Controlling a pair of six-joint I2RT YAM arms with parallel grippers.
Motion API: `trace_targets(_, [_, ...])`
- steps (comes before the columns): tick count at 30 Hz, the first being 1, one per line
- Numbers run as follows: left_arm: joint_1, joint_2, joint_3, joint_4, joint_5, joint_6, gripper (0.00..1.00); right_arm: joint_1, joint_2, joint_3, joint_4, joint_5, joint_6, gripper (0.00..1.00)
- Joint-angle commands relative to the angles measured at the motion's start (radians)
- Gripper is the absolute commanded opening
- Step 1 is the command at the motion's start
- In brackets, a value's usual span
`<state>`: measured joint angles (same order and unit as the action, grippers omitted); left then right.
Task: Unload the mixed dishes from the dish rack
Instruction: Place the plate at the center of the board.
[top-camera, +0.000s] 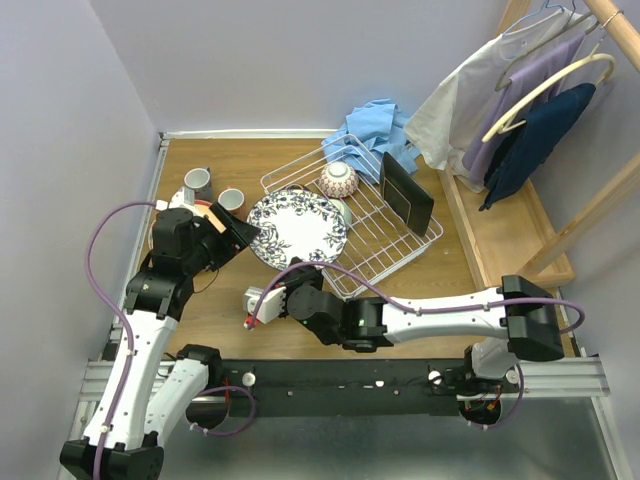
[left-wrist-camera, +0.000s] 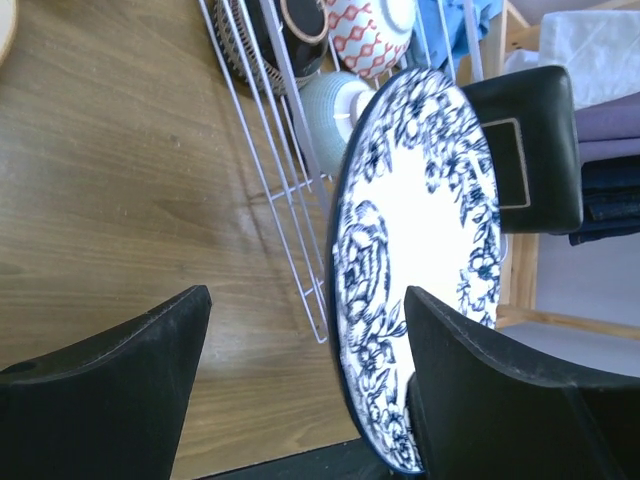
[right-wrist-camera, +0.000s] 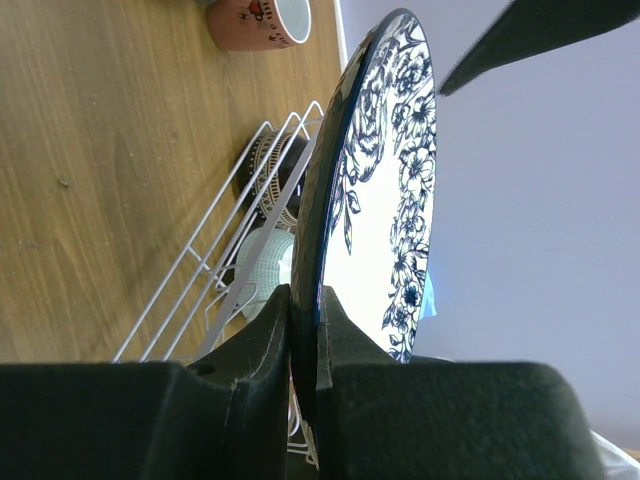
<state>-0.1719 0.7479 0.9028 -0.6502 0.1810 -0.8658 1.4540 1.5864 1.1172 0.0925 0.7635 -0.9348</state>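
Observation:
A round white plate with a dark blue floral rim (top-camera: 297, 228) is held up nearly flat over the left end of the white wire dish rack (top-camera: 400, 250). My right gripper (top-camera: 298, 280) is shut on its near rim (right-wrist-camera: 303, 300). My left gripper (top-camera: 240, 232) stands open at the plate's left edge; the rim (left-wrist-camera: 420, 230) lies between the jaws, close against one finger (left-wrist-camera: 470, 380). In the rack I see a red-patterned bowl (top-camera: 338, 180), a pale green bowl (left-wrist-camera: 325, 105) and a black square plate (top-camera: 405, 190).
Two cups (top-camera: 197, 182) (top-camera: 231, 199) stand on the table at the back left, beside a pale dish (top-camera: 180, 200). A blue cloth (top-camera: 375, 130) lies behind the rack. Clothes hang from a wooden rack (top-camera: 540, 110) on the right. Walls close in left and behind.

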Motion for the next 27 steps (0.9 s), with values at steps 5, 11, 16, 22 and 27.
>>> trace_targets(5, [-0.003, -0.022, -0.113, 0.092, 0.066, -0.050, 0.75, 0.025, 0.056, 0.081, 0.176, 0.109, -0.073, 0.01])
trace_targets(11, [-0.005, -0.025, -0.162, 0.172, 0.095, -0.082, 0.66, 0.031, 0.101, 0.118, 0.168, 0.114, -0.075, 0.01])
trace_targets(16, [-0.017, -0.033, -0.191, 0.199, 0.098, -0.101, 0.52, 0.037, 0.133, 0.138, 0.170, 0.126, -0.067, 0.01])
trace_targets(22, [-0.041, -0.038, -0.177, 0.190, 0.062, -0.104, 0.19, 0.040, 0.149, 0.145, 0.127, 0.154, -0.024, 0.01])
trace_targets(27, [-0.063, -0.041, -0.151, 0.155, 0.018, -0.096, 0.00, 0.042, 0.141, 0.116, 0.082, 0.192, 0.037, 0.09])
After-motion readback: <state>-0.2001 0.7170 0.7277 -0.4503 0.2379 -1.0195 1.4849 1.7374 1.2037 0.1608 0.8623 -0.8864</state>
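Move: The blue-and-white plate, already pinched by the right fingers at its near rim, has its middle about 12 cm ahead of the right hand, and some 4 cm ahead and 14 cm right of the left hand, slightly below the latter. From the left hand, about 15 cm lower, the stacked plates lie about 23 cm left and 4 cm ahead. The orange mug is 13 cm ahead, 9 cm left; the green bowl is 9 cm ahead, 24 cm right. The plate is carried some 3 cm left and a little down by the right hand, which keeps its grip on the near rim. The left hand, fingers open, sinks about 4 cm, edges 2 cm right to the plate's left rim and rises again by 1.5 cm as its fingers close and pinch that rim, rolling its left side down about 10 degrees. ##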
